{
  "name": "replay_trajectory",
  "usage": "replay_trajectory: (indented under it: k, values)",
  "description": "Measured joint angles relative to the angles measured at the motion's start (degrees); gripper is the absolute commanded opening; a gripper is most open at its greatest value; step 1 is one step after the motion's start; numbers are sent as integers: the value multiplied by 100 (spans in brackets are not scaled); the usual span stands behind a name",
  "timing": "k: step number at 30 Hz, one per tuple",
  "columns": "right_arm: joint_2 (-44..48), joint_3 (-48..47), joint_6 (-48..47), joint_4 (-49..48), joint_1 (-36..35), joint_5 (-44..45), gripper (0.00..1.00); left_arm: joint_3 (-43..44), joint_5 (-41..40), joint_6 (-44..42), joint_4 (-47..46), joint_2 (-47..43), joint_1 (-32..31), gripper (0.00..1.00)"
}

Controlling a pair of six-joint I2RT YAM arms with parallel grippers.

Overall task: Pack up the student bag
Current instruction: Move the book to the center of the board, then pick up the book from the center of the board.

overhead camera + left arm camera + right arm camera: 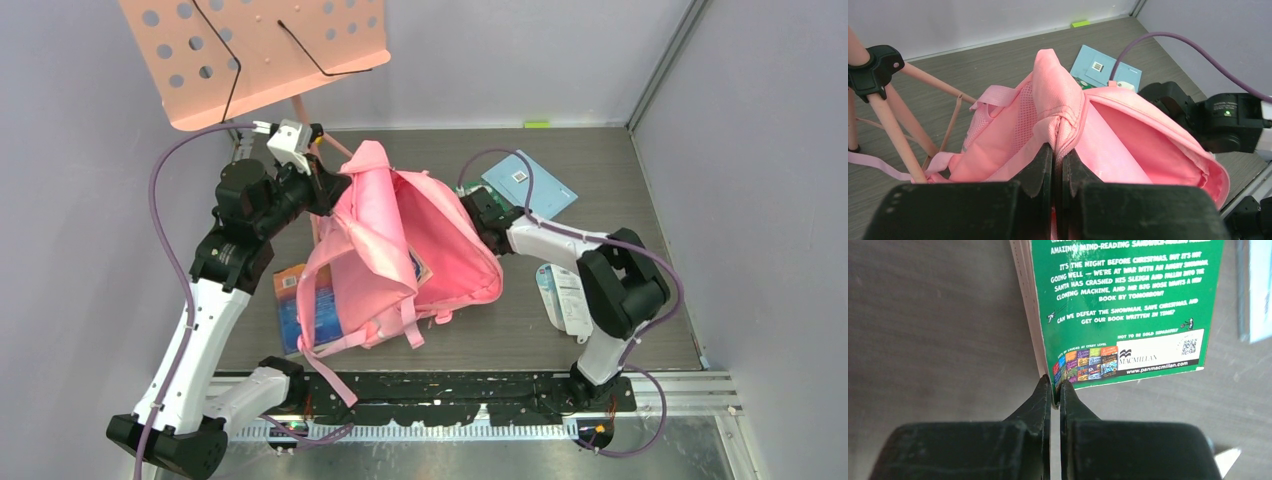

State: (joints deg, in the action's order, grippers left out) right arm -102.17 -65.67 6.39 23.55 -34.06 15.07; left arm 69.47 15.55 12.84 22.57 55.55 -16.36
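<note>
The student bag (400, 250), a big soft pink backpack, lies mid-table with its main opening gaping toward the right. My left gripper (325, 175) is shut on a fold of the bag's top rim and holds it raised; in the left wrist view the pink fabric (1058, 95) is pinched between the jaws of the left gripper (1058, 150). My right gripper (478, 205) sits just right of the bag's opening. It (1055, 385) is shut on the near corner of a green paperback book (1118, 305), which lies back cover up on the table.
A light blue book (530, 182) lies behind the right gripper. A colourful book (300, 305) sticks out from under the bag's left side, and a white-and-blue blister pack lies by the right arm's base. A salmon-pink music stand (255, 55) on a tripod (893, 125) stands at back left.
</note>
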Motion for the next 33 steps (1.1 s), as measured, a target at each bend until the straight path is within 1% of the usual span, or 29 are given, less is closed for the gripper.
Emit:
replay_trajectory:
  k: [8, 9, 10, 11, 12, 13, 14, 15, 16, 17, 18, 19, 21, 24, 33]
  values:
    - [1333, 1034, 1405, 1093, -494, 31, 1, 0, 59, 20, 0, -7, 0, 0]
    - [1449, 1049, 1491, 1222, -531, 28, 9, 0, 63, 20, -2, -7, 0, 0]
    - [1545, 1049, 1547, 1320, -557, 35, 14, 0, 70, 20, 0, -7, 0, 0]
    - [1648, 1047, 1609, 1397, -579, 66, 26, 0, 76, 22, 0, -7, 0, 0]
    - [1714, 1038, 1644, 1451, -597, 103, 31, 0, 79, 22, 0, -7, 0, 0]
    - [1729, 1001, 1668, 1513, -603, 146, 42, -4, 79, 20, -2, -7, 2, 0]
    - [1718, 955, 1657, 1569, -612, 190, 47, -4, 79, 20, -2, -7, 4, 0]
    - [1679, 894, 1644, 1604, -621, 247, 55, -4, 76, 22, -4, -7, 13, 0]
    - [1622, 817, 1622, 1631, -621, 315, 58, -4, 76, 22, -2, -7, 26, 0]
    - [1537, 721, 1593, 1637, -621, 378, 64, -4, 76, 22, -2, -7, 33, 0]
    - [1456, 636, 1554, 1633, -621, 435, 67, -4, 76, 20, -2, -7, 37, 0]
    - [1309, 498, 1497, 1615, -621, 485, 72, -4, 76, 22, -2, -7, 37, 0]
    - [1123, 363, 1436, 1526, -616, 540, 77, -7, 68, 20, -2, -7, 39, 0]
    - [927, 297, 1303, 1311, -592, 553, 82, -9, 46, 20, -2, -7, 72, 0]
    - [173, 153, 866, 750, -586, 793, 85, -52, -28, 17, 28, 13, 107, 0]
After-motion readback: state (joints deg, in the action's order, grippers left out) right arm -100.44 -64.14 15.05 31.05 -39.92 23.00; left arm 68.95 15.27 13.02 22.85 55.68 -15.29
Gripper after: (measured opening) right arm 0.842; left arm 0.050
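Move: The green book's near left corner is already pinched in my right hand; its middle lies about 11 cm ahead and 3 cm to the right, barely lower. The light-blue book is roughly 18 cm ahead and 8 cm right, the white pack some 11 cm back and 15 cm right, the backpack about 20 cm left and 3 cm back, rising higher. From my left hand, the green book is about 16 cm ahead, 35 cm right and 34 cm down. Still pinching the green book's corner, I drag it back quickly with my right hand, about 10 cm and slightly left, along the backpack's open side. Then I rise some 3 cm while opening the fingers wide, letting go, and reach forward about 6 cm along the book's left edge, sinking again with one finger on either side of that edge. My left hand keeps its grip on the backpack's top. ##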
